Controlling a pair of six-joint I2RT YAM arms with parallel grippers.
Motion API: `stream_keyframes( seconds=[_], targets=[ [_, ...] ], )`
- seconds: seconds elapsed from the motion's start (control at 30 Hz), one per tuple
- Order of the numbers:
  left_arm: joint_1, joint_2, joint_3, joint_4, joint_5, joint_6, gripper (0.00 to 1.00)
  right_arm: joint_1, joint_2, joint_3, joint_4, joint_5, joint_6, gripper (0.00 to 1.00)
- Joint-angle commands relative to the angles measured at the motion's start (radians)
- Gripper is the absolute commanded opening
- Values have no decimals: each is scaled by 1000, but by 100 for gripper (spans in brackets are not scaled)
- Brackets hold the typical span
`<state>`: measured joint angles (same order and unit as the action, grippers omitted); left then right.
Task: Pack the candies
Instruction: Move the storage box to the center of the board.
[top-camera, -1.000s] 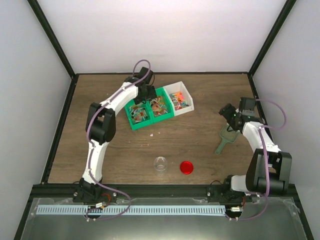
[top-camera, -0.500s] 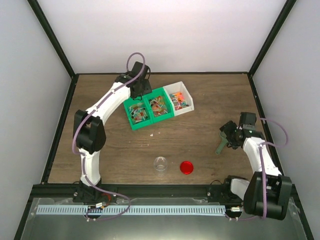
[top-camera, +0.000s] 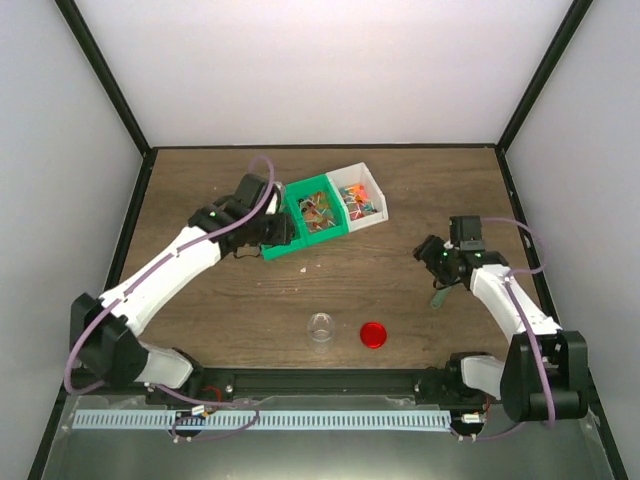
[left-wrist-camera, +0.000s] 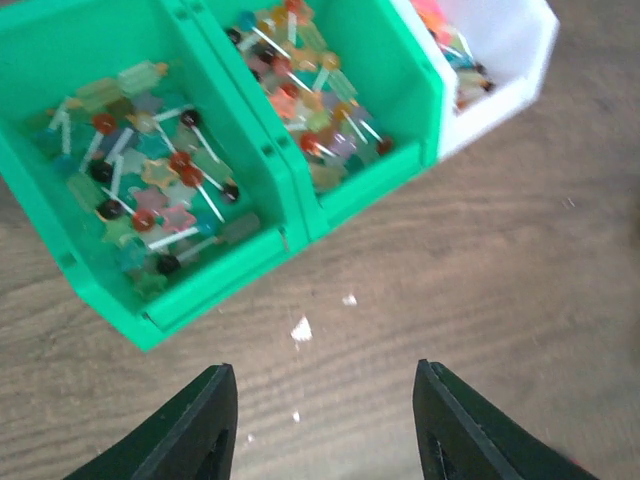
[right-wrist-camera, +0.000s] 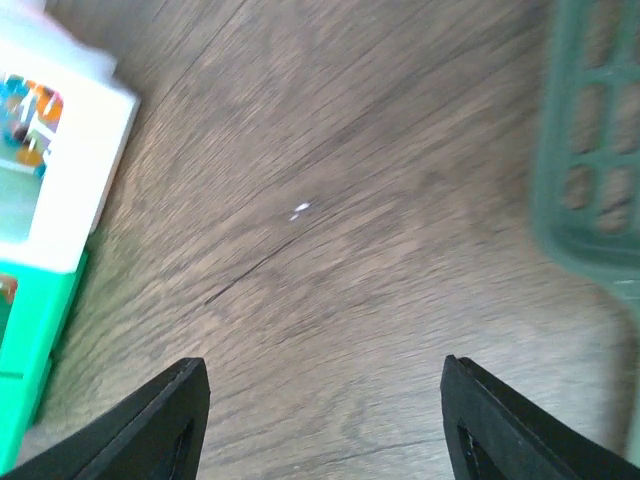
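The candies (left-wrist-camera: 150, 185) are small wrapped sweets on sticks, heaped in a left green bin (left-wrist-camera: 60, 260), a middle green bin (left-wrist-camera: 405, 110) and a white bin (left-wrist-camera: 510, 60). From above, more candies (top-camera: 318, 212) show in the middle bin. My left gripper (left-wrist-camera: 322, 375) hovers open over bare wood just in front of the green bins, and in the top view the left gripper (top-camera: 272, 232) covers the left bin. My right gripper (top-camera: 430, 252) is open over bare wood at the right, holding nothing. In its own view the right gripper (right-wrist-camera: 324, 365) is empty.
A small clear jar (top-camera: 321, 327) and a round red lid (top-camera: 374, 334) stand near the front edge. A green scoop (right-wrist-camera: 590, 150) lies beside the right gripper, mostly under that arm from above. White crumbs (left-wrist-camera: 301, 329) dot the wood before the bins.
The left arm has risen, its elbow swinging out toward the near left. The right arm has swung left toward the table's middle. Both pairs of jaws have narrowed.
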<state>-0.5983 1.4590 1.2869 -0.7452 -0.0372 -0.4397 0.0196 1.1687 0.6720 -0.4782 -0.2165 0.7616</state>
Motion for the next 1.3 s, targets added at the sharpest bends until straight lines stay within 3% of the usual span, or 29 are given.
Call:
stream_keyframes(
  seconds=[0.0,0.33,0.7,1.27],
  targets=[
    [-13,-90,-81,-10,162,68,52,83,37,31,50,27,32,66],
    [-235,-183,-95,-205,203,52,55,173,153,60,119,10,48,68],
    [-409,-162,-149,-233,153,-6,53,175,163,31,132,6,44,69],
    [-475,-38,-147,-269,80,28,52,175,176,36,127,0,50,69]
  ],
)
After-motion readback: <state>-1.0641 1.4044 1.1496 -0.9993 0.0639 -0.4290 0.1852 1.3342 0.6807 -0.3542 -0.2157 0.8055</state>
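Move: The clear jar stands about 22 cm back from the left hand, 10 cm to its right and 14 cm below. The red lid lies some 12 cm farther right than the jar and 2 cm nearer the base; the storage box's middle is 9 cm ahead of the left hand and 8 cm right, 15 cm below. From the right hand the jar is roughly 19 cm back, 26 cm left, slightly lower. Left hand swings back 19 cm towards the jar, turning clockwise, then sinks, fingers half open; right shifts 5 cm left. ##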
